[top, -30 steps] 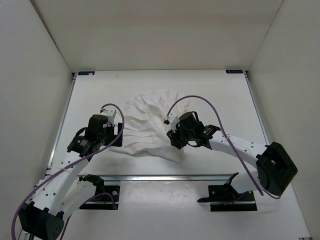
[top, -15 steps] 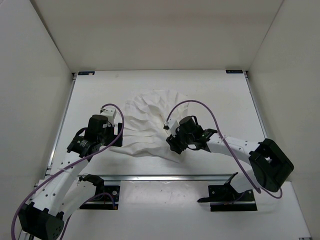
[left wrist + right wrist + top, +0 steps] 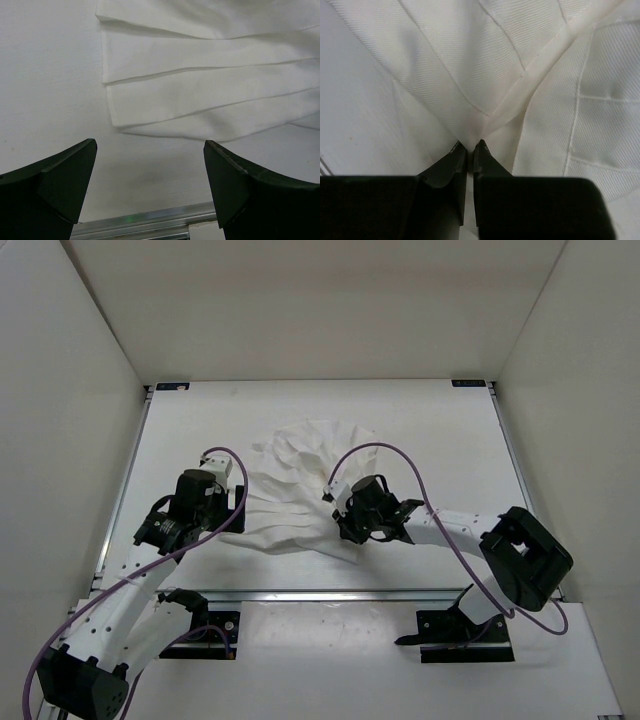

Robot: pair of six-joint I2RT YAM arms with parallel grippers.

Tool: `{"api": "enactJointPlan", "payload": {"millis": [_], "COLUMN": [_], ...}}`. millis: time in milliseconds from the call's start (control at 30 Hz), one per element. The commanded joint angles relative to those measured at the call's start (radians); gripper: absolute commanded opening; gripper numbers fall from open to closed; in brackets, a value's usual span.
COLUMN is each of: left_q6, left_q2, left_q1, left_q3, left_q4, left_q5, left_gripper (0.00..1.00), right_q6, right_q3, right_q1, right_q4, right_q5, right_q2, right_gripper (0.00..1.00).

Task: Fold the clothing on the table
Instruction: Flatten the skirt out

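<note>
The clothing (image 3: 295,480) is a white, pleated, wrinkled garment spread in a fan on the table (image 3: 430,440). My right gripper (image 3: 350,532) sits at its near right edge, and its jaws are shut on a pinched fold of the clothing (image 3: 470,60); in the right wrist view fabric rises between the tips of the right gripper (image 3: 470,146). My left gripper (image 3: 230,518) hovers at the garment's near left corner, open with nothing in it. The left wrist view shows the left gripper (image 3: 150,165) over bare table (image 3: 50,75), with the pleated hem of the clothing (image 3: 200,75) just beyond.
A metal rail (image 3: 330,592) runs along the table's near edge, with both arms' black base plates (image 3: 465,630) in front of it. White walls enclose the left, right and far sides. Purple cables loop over each wrist.
My right gripper has shifted slightly left toward the garment's near edge and closed on a fold of fabric. The left arm has stayed still and open.
</note>
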Motion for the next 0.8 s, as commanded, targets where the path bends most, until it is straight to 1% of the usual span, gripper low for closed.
{"api": "enactJointPlan", "payload": {"millis": [0,33,67,100,133,167,200,233,267,300,333,367,400,433,467,500,533,567,600,633,700,767], "left_q6": [-0.010,-0.012,-0.022,-0.026,-0.024,-0.035,-0.041,-0.042,-0.045,-0.045,-0.047,-0.049,-0.050,-0.052,-0.050,-0.053,-0.055,-0.055,-0.046,-0.049,-0.039,-0.030], "left_q2": [-0.018,-0.025,-0.026,-0.040,-0.043,-0.058,-0.057,-0.061,-0.060,-0.063,-0.061,-0.064,-0.068,-0.069,-0.077,-0.077,-0.072,-0.072,-0.072,-0.071,-0.063,-0.055], "left_q1": [0.027,0.029,0.057,0.093,0.104,0.111,0.113,0.116,0.110,0.111,0.110,0.111,0.116,0.122,0.121,0.125,0.119,0.118,0.121,0.127,0.121,0.118], "left_q3": [-0.004,-0.002,-0.008,-0.004,-0.004,-0.004,-0.002,-0.004,-0.004,-0.007,-0.005,-0.002,-0.008,-0.002,-0.004,-0.001,-0.002,-0.007,-0.001,0.001,-0.002,-0.004], "left_q4": [0.010,0.012,0.006,0.006,0.007,0.009,0.006,0.000,0.004,0.001,0.001,0.003,0.003,0.000,0.000,-0.002,0.001,0.003,0.006,0.003,0.001,0.006], "left_q5": [-0.013,-0.034,-0.043,-0.051,-0.054,-0.066,-0.079,-0.083,-0.088,-0.088,-0.091,-0.096,-0.099,-0.099,-0.102,-0.102,-0.099,-0.094,-0.088,-0.091,-0.086,-0.068], "left_gripper": [0.99,0.98,0.99,0.99,0.98,0.99,0.98,0.98,0.99,0.99,0.99,0.99,0.99,0.99,0.99,0.98,0.99,0.98,0.99,0.99,0.99,0.98], "right_q6": [0.078,0.127,0.153,0.214,0.265,0.288,0.323,0.348,0.392,0.429,0.534,0.653,0.714,0.812,0.873,0.912,0.922,0.960,0.984,1.018,1.006,0.968], "right_q3": [0.083,0.115,0.140,0.201,0.297,0.359,0.513,0.678,0.750,0.834,0.830,0.773,0.723,0.612,0.490,0.383,0.326,0.216,0.161,0.004,-0.087,-0.234], "right_q1": [-0.007,-0.011,-0.018,-0.026,-0.031,-0.032,-0.032,-0.034,-0.031,-0.055,-0.093,-0.145,-0.171,-0.229,-0.282,-0.329,-0.354,-0.417,-0.441,-0.512,-0.529,-0.511], "right_q4": [0.050,0.085,0.106,0.147,0.184,0.188,0.163,0.108,0.101,0.118,0.201,0.327,0.387,0.482,0.504,0.500,0.489,0.472,0.483,0.480,0.427,0.281], "right_q5": [-0.118,-0.149,-0.198,-0.230,-0.279,-0.331,-0.368,-0.372,-0.381,-0.372,-0.372,-0.389,-0.392,-0.386,-0.333,-0.283,-0.249,-0.249,-0.283,-0.330,-0.347,-0.305], "right_q2": [-0.042,-0.041,-0.027,-0.017,0.020,0.064,0.104,0.121,0.140,0.132,0.108,0.053,-0.014,-0.053,-0.134,-0.206,-0.248,-0.315,-0.370,-0.424,-0.513,-0.599], "right_gripper": [0.00,0.00,0.00,0.00,0.00,0.00,0.00,0.00,0.00,0.00,0.00,0.00,0.00,0.00,0.00,0.00,0.00,0.00,0.00,0.00,0.00,0.00]}}
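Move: The right hand already has the skirt's near right part pinched just above the table; the skirt's middle lies about 12 cm ahead and 9 cm to its left. The skirt's far right corner is some 24 cm ahead and 7 cm right, and the table's front rail about 13 cm straight back. From the open left hand, the skirt's middle is roughly 12 cm ahead, 16 cm right and 12 cm below. Still pinching, the right hand whips the skirt up some 35 cm, then right and down; the left edges outward. ##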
